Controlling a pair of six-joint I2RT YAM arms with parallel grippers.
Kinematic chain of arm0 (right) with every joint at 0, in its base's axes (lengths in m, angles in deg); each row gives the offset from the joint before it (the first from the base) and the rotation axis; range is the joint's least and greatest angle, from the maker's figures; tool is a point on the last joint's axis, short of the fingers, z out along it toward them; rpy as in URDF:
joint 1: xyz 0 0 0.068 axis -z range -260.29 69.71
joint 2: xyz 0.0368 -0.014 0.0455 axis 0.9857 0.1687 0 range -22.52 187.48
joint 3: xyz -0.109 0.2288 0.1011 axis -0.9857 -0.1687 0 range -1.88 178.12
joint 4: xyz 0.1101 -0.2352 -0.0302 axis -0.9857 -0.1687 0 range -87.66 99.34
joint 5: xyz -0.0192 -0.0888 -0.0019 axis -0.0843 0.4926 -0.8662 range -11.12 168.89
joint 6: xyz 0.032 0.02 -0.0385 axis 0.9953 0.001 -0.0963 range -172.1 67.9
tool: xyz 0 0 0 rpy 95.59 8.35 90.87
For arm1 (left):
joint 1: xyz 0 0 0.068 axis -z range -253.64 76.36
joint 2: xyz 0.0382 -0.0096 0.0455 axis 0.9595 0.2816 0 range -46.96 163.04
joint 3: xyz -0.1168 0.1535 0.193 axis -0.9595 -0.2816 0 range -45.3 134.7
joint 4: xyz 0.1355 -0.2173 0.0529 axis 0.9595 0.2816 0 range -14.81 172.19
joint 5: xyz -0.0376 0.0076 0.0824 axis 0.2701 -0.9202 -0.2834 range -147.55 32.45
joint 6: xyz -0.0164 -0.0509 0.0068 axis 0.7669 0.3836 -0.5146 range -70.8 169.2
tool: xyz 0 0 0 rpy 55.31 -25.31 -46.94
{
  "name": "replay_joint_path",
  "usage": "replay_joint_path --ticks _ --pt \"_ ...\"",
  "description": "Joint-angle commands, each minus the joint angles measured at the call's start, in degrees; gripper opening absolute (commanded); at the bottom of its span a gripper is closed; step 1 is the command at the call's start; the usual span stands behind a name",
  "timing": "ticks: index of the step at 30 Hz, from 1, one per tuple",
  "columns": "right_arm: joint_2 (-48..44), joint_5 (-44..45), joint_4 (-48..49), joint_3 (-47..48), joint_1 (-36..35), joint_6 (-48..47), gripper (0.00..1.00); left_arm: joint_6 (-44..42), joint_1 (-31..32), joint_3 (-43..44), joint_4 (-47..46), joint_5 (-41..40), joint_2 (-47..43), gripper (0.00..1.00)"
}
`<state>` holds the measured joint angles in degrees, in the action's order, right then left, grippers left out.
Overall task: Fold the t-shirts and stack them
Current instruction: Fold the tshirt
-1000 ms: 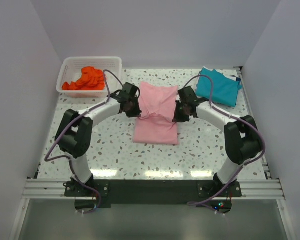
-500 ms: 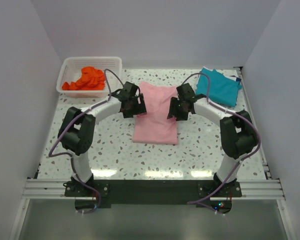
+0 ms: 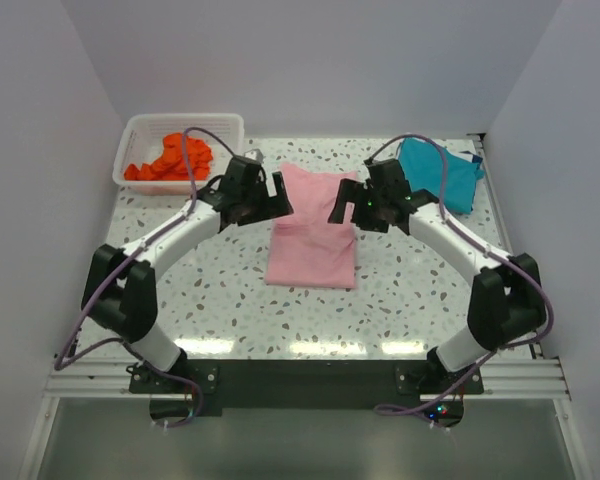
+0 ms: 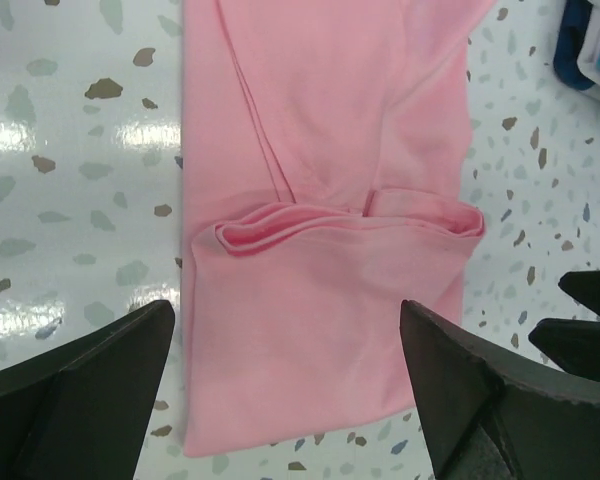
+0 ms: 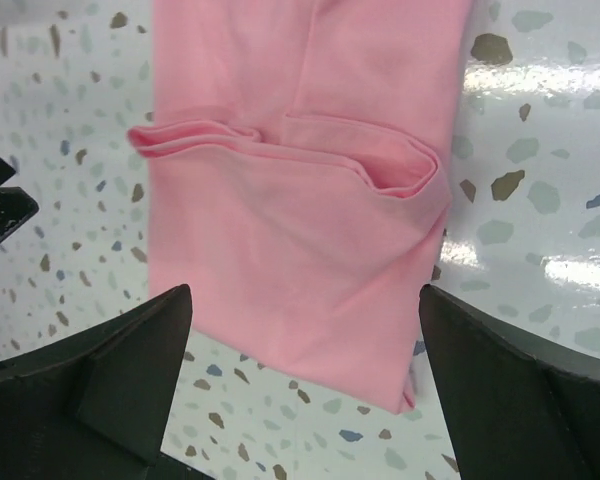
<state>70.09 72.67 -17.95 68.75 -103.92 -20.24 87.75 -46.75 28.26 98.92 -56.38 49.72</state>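
Note:
The light pink t-shirt (image 3: 313,240) lies folded on the table's middle, its near part doubled up toward the far part; the fold ridge shows in both wrist views (image 4: 320,250) (image 5: 300,200). My left gripper (image 3: 276,196) (image 4: 285,320) hovers open above the shirt's far left corner, holding nothing. My right gripper (image 3: 341,204) (image 5: 305,300) hovers open over the far right corner, also holding nothing. The teal blue t-shirt (image 3: 438,172) lies folded at the back right. The orange-red t-shirt (image 3: 170,158) sits crumpled in the basket.
A white mesh basket (image 3: 185,122) stands at the back left corner. White walls close in the table on the left, back and right. The right gripper's fingers (image 4: 580,305) show at the left wrist view's right edge.
Both grippers have gone from shut to open, letting go of the pink shirt's folded edge, and have risen above it. The shirt now lies flatter.

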Motion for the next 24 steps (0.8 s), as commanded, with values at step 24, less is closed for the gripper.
replay_joint_path --ticks 24 --pt "21.4 -18.0 20.1 8.4 -6.0 -4.4 0.99 8.5 0.1 -37.2 2.2 0.1 -37.0 1.00"
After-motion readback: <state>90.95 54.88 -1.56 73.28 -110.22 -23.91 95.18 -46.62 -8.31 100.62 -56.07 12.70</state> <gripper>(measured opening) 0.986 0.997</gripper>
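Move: The right hand hangs open about 8 cm over the right end of the pink shirt's folded-back flap edge. The middle of that edge is roughly 9 cm to its left and 1 cm ahead. The shirt's unfolded far part has its middle some 10 cm ahead and 8 cm left. From the left hand, the shirt's near-left corner is about 14 cm back, 1 cm left and 9 cm down, and the flap edge's middle about 10 cm right, level with it and 8 cm down. The open right hand comes down low over the left-centre of the pink flap, its fingertips at the cloth: it swings about 11 cm left, dipping back and then forward again while sinking some 8 cm, and turns about 20 degrees counter-clockwise. The left hand, also open, clears out of its way, drawing back some 15 cm and to the left, a little lower, to beside the near-left corner. ##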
